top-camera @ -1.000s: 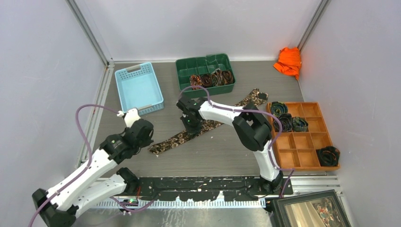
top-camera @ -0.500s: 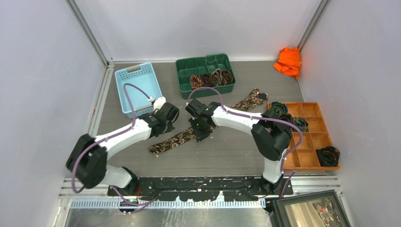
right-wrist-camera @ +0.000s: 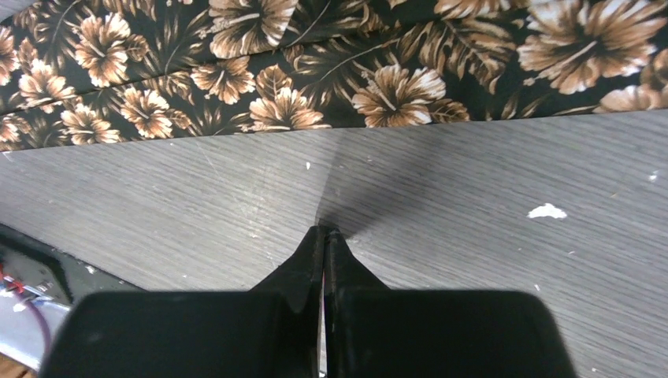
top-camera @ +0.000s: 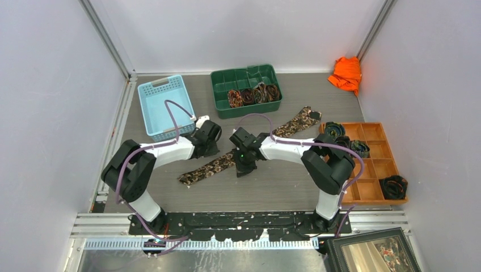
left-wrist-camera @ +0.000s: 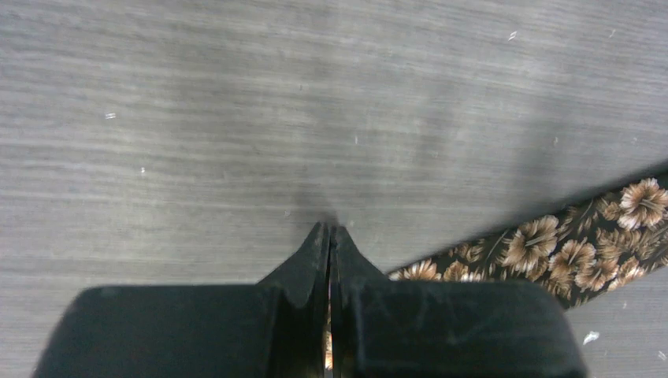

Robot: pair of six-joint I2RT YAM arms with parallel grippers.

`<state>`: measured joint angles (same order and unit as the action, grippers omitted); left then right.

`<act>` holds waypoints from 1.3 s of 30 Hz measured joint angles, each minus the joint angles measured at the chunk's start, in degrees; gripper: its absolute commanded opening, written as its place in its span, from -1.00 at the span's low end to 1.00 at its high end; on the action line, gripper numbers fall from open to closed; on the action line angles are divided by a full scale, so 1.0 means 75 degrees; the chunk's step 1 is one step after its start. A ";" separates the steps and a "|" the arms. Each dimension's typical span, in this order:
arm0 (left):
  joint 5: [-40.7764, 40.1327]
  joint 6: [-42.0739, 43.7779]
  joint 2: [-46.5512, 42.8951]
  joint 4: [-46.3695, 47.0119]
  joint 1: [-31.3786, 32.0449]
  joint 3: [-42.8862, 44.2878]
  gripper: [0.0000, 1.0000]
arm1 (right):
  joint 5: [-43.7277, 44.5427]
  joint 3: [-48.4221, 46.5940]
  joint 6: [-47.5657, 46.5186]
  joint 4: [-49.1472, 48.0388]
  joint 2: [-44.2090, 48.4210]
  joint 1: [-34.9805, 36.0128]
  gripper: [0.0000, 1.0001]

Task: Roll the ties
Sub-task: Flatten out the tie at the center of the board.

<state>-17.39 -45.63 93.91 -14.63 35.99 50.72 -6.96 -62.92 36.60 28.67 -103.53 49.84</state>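
One tie, black with brown flowers, lies flat and unrolled in a diagonal from the near left up to its wide end by the orange tray. My left gripper is shut, its tips on the bare table just beyond the tie's far edge. My right gripper is also shut and empty, its tips down on the table at the tie's near edge, with the fabric stretching across the top of that view. Rolled ties sit coiled in the green tray.
A light blue basket stands at the back left. An orange compartment tray at the right holds dark coils. A bright orange cloth lies in the far right corner. A picture frame sits at the near right.
My left arm has swung in from the near left to the tie and closed. My right gripper has moved nearer across the tie and shut.
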 measured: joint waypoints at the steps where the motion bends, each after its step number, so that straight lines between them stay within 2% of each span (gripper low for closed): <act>1: 0.0131 -0.0026 0.0012 0.0184 -0.0003 -0.0102 -1.00 | -0.0044 0.0093 0.0114 -0.0163 0.0038 -0.0012 -0.98; 10: 0.1154 -0.0490 -0.0592 0.1900 -0.0055 -0.1364 -1.00 | -0.0306 0.0420 0.0691 -0.1125 0.0055 -0.0233 -0.98; 25: 0.1778 -0.0941 -0.1877 0.1781 -0.0050 -0.2559 -1.00 | -0.0842 -0.0041 0.0956 -0.2052 -0.0606 -0.0527 -0.98; 29: 0.1513 -0.0912 -0.2162 0.1215 -0.0050 -0.2524 -1.00 | -0.0874 -0.0047 0.0950 -0.2055 -0.0618 -0.0542 -0.98; 33: 0.1119 -0.0787 -0.2728 0.0093 -0.0050 -0.1929 -1.00 | -0.0682 -0.0044 0.0871 -0.1944 -0.0525 -0.0545 -0.98; 36: 0.0994 -0.0670 -0.3089 -0.0283 -0.0050 -0.1291 -1.00 | 0.0044 -0.0032 0.0545 -0.1189 -0.0172 -0.0554 -0.98; 39: 0.1110 -0.0667 -0.3226 -0.0131 -0.0047 -0.0979 -1.00 | 0.0659 -0.0044 0.0216 -0.0283 0.0402 -0.0880 -0.97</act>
<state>-9.06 -50.63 69.71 -15.62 35.64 43.38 -2.02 -63.24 38.22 26.55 -100.51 43.24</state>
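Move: The tie lies slantwise between the hands: its nearest stretch is about 6 cm behind the left fingertips, and for the right hand some 7 cm straight ahead, both a centimetre or so lower. Its near left end is roughly 11 cm back and 10 cm left of the left hand. The blue basket sits about 18 cm ahead and 16 cm left of that hand, the green box 25 cm ahead and 11 cm to its right. The tie is nudged straight from both edges by shut fingers kept low: the left hand slides a little right, then about 6 cm back against its far edge, while the right pushes forward and left, some 6 cm in all, against its near edge. The left tilts about 15 degrees and finally lifts 9 cm clear, drifting forward; the right leaves rightward along the near side, rising slightly. ##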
